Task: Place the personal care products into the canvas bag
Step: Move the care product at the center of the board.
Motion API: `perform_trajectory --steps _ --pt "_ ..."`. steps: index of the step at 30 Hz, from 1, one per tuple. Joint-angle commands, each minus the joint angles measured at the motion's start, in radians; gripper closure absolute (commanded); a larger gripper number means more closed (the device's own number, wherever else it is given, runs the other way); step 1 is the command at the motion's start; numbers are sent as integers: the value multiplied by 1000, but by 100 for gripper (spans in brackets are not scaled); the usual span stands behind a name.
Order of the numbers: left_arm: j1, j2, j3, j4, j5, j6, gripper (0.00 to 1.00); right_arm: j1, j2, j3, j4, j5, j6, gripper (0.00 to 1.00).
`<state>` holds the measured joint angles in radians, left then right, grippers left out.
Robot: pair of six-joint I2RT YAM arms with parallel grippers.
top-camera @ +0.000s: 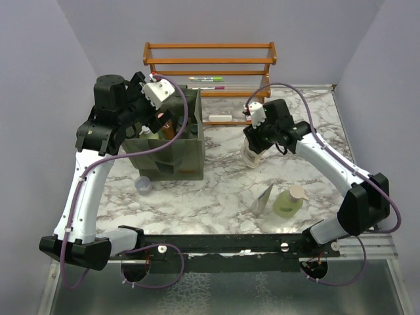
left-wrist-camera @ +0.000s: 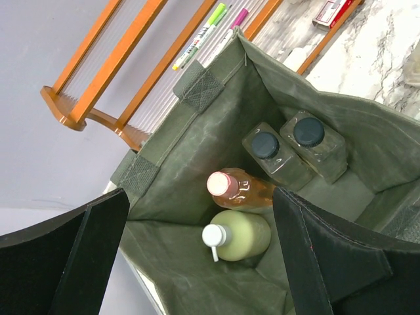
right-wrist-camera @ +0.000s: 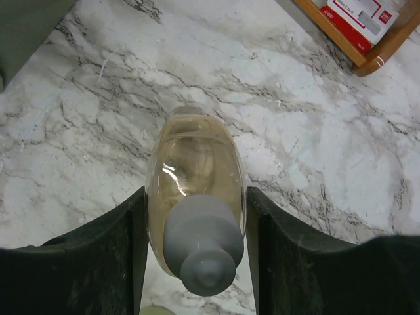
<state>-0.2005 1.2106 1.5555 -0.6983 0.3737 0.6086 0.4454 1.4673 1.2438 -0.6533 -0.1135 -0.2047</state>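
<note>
The olive canvas bag (top-camera: pixel 187 154) stands open at the left. Inside it, the left wrist view shows two clear bottles with black caps (left-wrist-camera: pixel 266 146), an orange bottle with a pink cap (left-wrist-camera: pixel 223 185) and a pale green bottle (left-wrist-camera: pixel 246 235). My left gripper (left-wrist-camera: pixel 200 262) hovers open over the bag's mouth (top-camera: pixel 161 117) with nothing between its fingers. My right gripper (right-wrist-camera: pixel 195 213) is shut on the sides of an amber pump bottle (right-wrist-camera: pixel 193 164) with a grey pump, at mid-table (top-camera: pixel 250 156). A green pump bottle (top-camera: pixel 289 202) and a grey pouch (top-camera: pixel 262 198) lie near the front right.
A wooden slatted rack (top-camera: pixel 210 62) stands at the back, with marker pens (top-camera: pixel 207 83) and a small white and red box (right-wrist-camera: pixel 357 16) on it. A lavender cup (top-camera: pixel 143 186) sits in front of the bag.
</note>
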Motion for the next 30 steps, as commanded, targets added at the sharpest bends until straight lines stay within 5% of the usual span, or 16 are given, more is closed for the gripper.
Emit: perform_trajectory --steps 1,10,20,30 --pt "-5 -17 -8 36 -22 -37 6 65 46 73 159 129 36 79" --pt "-4 -20 -8 36 -16 -50 6 93 105 69 182 145 60 64" --pt "-5 -20 -12 33 1 -66 6 95 82 62 132 80 84 7" --pt "-5 -19 -3 22 9 -58 6 93 23 -5 86 116 61 1"
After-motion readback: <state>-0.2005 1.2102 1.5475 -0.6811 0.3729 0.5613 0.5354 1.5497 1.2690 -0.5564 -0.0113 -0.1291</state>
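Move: The right hand holds the care product, a clear bottle, by its upper part; its standing place is about 2 cm ahead, 2 cm left, its middle 5 cm below. The canvas bag's middle is roughly 28 cm left and 2 cm ahead, the red-white box 15 cm ahead; the grey pouch lies 14 cm back and 3 cm right, the green bottle 14 cm back and 12 cm right. From the left hand, the care product's place is some 25 cm right, level, far below. Right hand sets the care product down about 3 cm lower, moving left-forward, then opens wide and rises slightly. ##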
